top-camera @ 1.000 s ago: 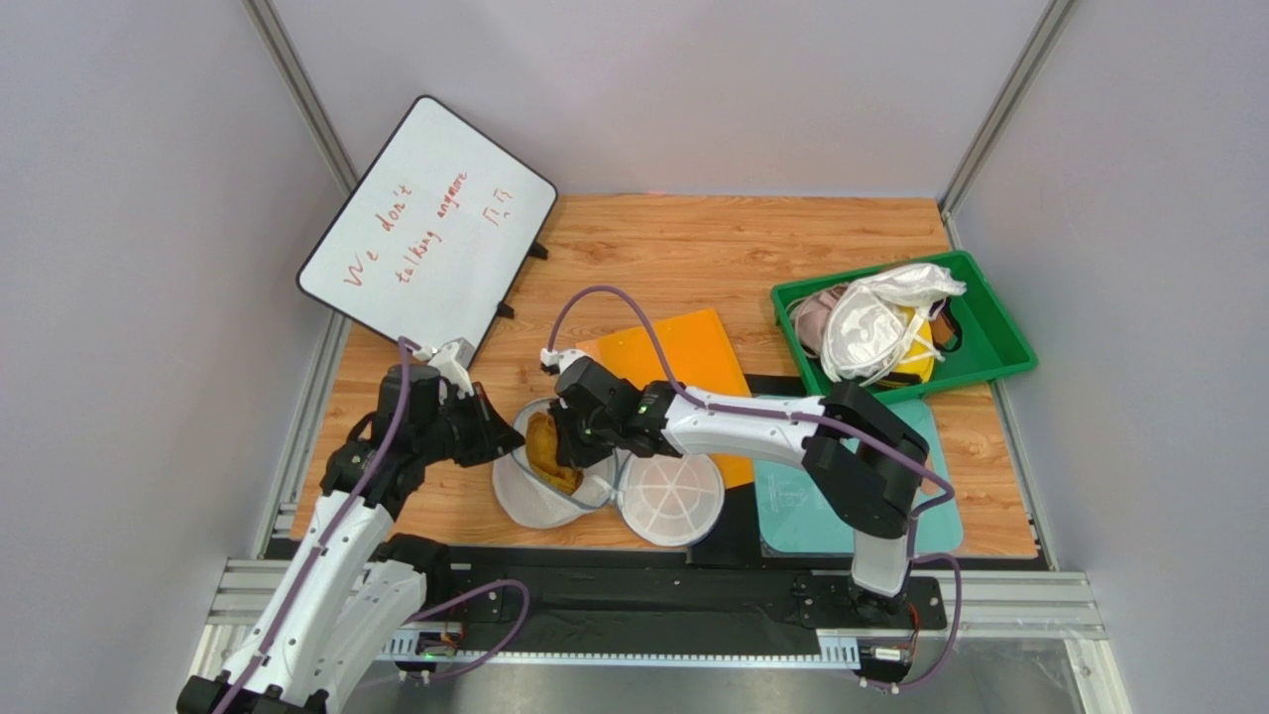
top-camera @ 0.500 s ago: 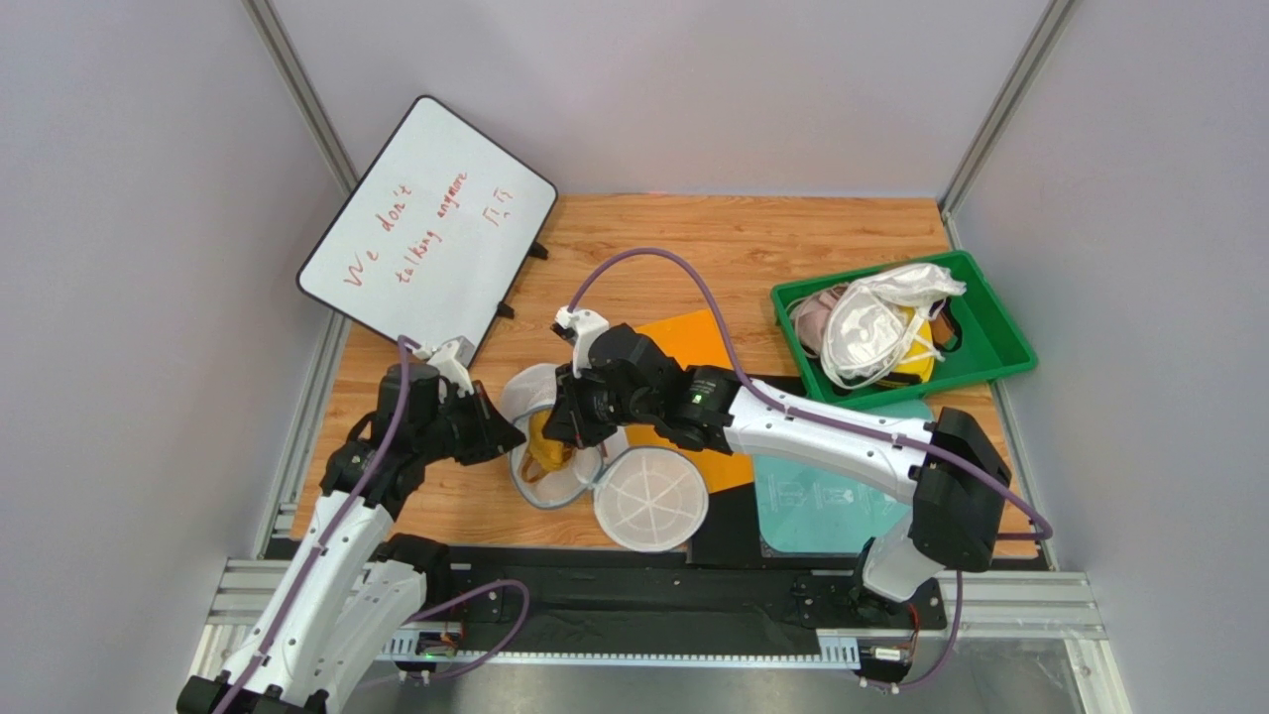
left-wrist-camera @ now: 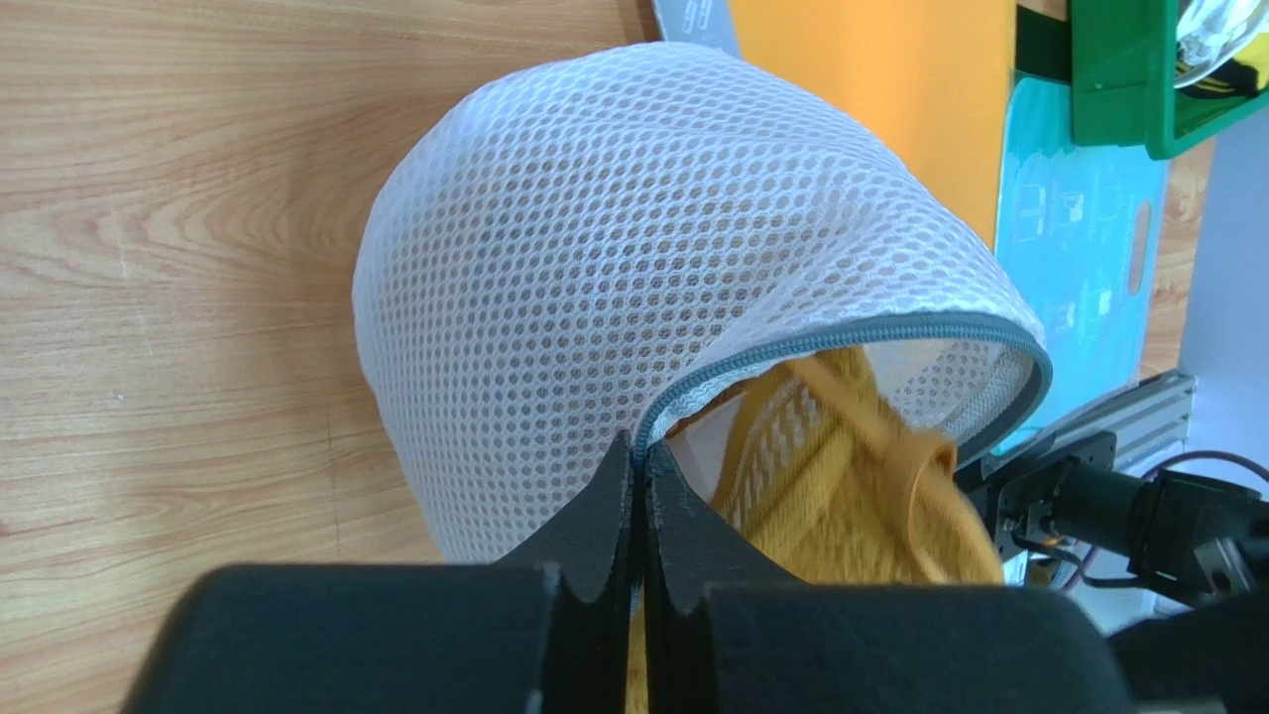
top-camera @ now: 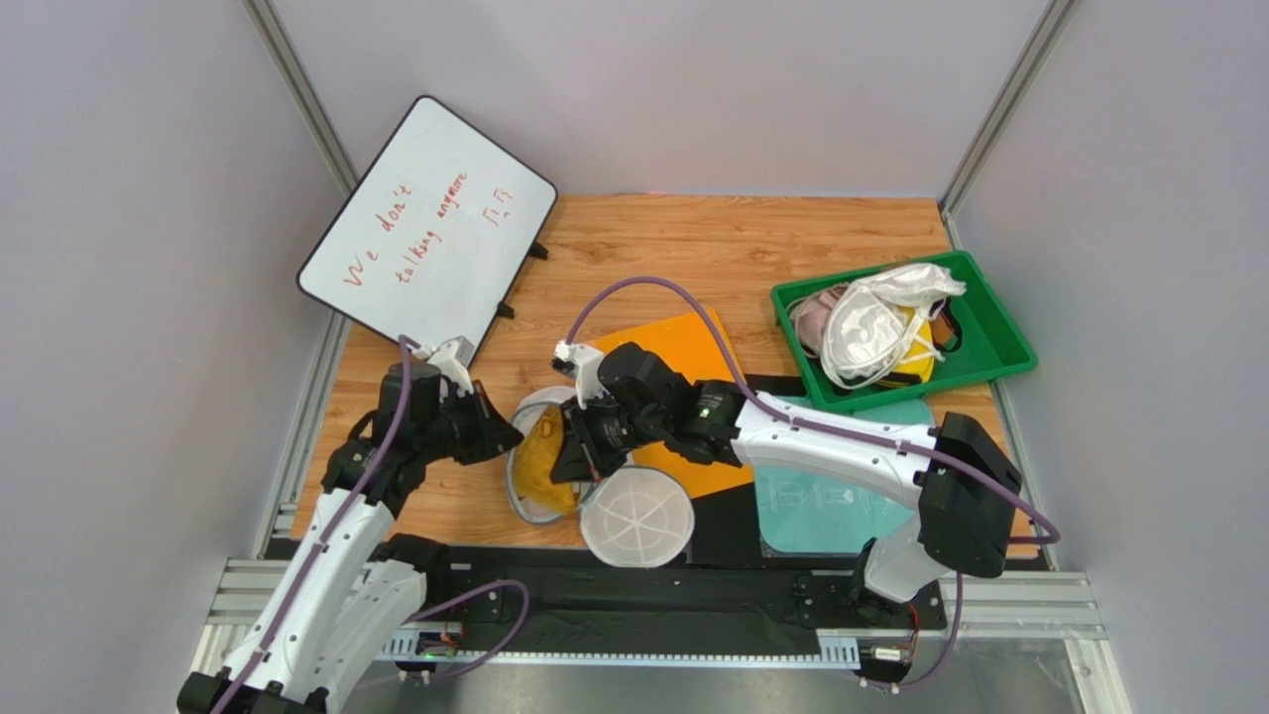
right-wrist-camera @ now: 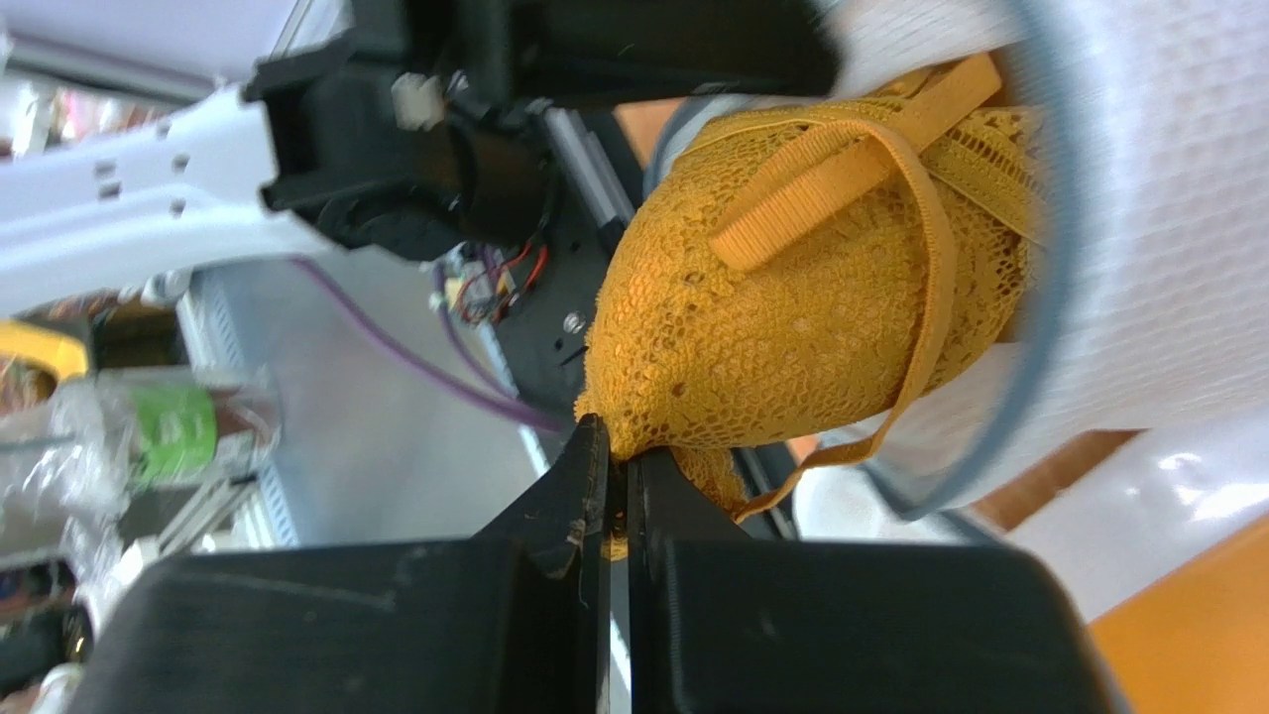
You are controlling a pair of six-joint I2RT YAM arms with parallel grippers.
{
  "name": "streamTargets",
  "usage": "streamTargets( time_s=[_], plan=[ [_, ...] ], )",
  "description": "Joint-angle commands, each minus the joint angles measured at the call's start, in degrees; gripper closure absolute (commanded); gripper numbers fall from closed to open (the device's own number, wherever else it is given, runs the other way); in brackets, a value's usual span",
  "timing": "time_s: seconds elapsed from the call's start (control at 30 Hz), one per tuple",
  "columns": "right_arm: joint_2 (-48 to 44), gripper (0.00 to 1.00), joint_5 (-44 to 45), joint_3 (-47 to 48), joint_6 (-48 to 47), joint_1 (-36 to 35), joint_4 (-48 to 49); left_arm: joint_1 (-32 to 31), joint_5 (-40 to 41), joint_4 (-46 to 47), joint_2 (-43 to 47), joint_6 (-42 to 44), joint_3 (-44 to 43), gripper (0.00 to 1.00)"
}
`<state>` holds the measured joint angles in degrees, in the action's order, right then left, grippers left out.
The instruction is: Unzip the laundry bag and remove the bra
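The laundry bag [top-camera: 532, 424], a white mesh drum with a grey zipper rim, stands unzipped on the table between my arms. Its round lid [top-camera: 636, 516] hangs flat toward the near edge. My left gripper [top-camera: 510, 442] is shut on the bag's zipper rim [left-wrist-camera: 834, 339] at the left side of the opening. The mustard lace bra [right-wrist-camera: 775, 313] bulges out of the opening. My right gripper [right-wrist-camera: 618, 439] is shut on the bra's lace edge just outside the rim. From above the bra [top-camera: 556, 491] shows as an ochre patch under the right gripper [top-camera: 572, 458].
A whiteboard [top-camera: 429, 223] leans at the back left. A green tray [top-camera: 1001, 357] at the right holds white and pale garments. An orange mat [top-camera: 685, 357] and a teal mat [top-camera: 827, 506] lie under my right arm. A black strip runs along the near edge.
My right gripper swung over the bag and came back toward the near edge with the bra, pulling it partly out. The lid slid left and nearer. The left gripper kept its hold.
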<state>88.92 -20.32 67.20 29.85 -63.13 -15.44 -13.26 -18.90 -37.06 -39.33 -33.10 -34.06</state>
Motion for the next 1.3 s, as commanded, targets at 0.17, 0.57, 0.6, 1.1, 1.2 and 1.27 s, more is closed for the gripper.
streamTargets(
  time_s=[0.17,0.57,0.6,1.1,1.2,1.27],
  plan=[
    [-3.6,1.00,-9.9,0.7,-3.4,-3.5,3.4,0.2,1.0,1.6,-4.6,2.1,-3.8,1.00],
    [-15.5,1.00,-2.2,3.6,-8.1,-3.2,-1.6,0.2,1.8,1.9,-5.2,2.5,-2.8,1.00],
    [-16.2,1.00,-1.8,4.2,-8.8,-3.2,-2.1,0.2,1.8,2.0,-5.2,2.5,-2.8,1.00],
    [-23.6,1.00,-11.4,3.5,-3.4,1.3,10.0,0.2,1.5,2.3,-5.2,2.3,-2.3,1.00],
    [-24.5,1.00,-10.6,3.8,-3.7,3.1,9.7,0.2,1.5,2.3,-5.1,2.2,-2.2,1.00],
    [-25.0,1.00,-10.5,3.9,-3.6,5.9,8.9,0.2,1.4,2.3,-4.8,2.2,-2.2,1.00]
  ],
)
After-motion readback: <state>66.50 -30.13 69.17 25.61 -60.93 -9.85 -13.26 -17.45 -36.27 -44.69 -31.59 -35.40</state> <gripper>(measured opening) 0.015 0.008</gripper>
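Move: The right hand already grips the bra in the mouth of the laundry bag, whose middle is about 4 cm ahead, 2 cm left and 10 cm below. The green tray with the white bra lies some 45 cm right, 26 cm ahead and 14 cm below; the round lid is roughly 10 cm right, 1 cm ahead and 15 cm down. From the left hand, shut on the bag's rim, the tray is about 20 cm ahead and 51 cm right, 11 cm lower. Right hand keeps the bra pinched, draws back about 5 cm, then lifts nearly 20 cm above the bag. ##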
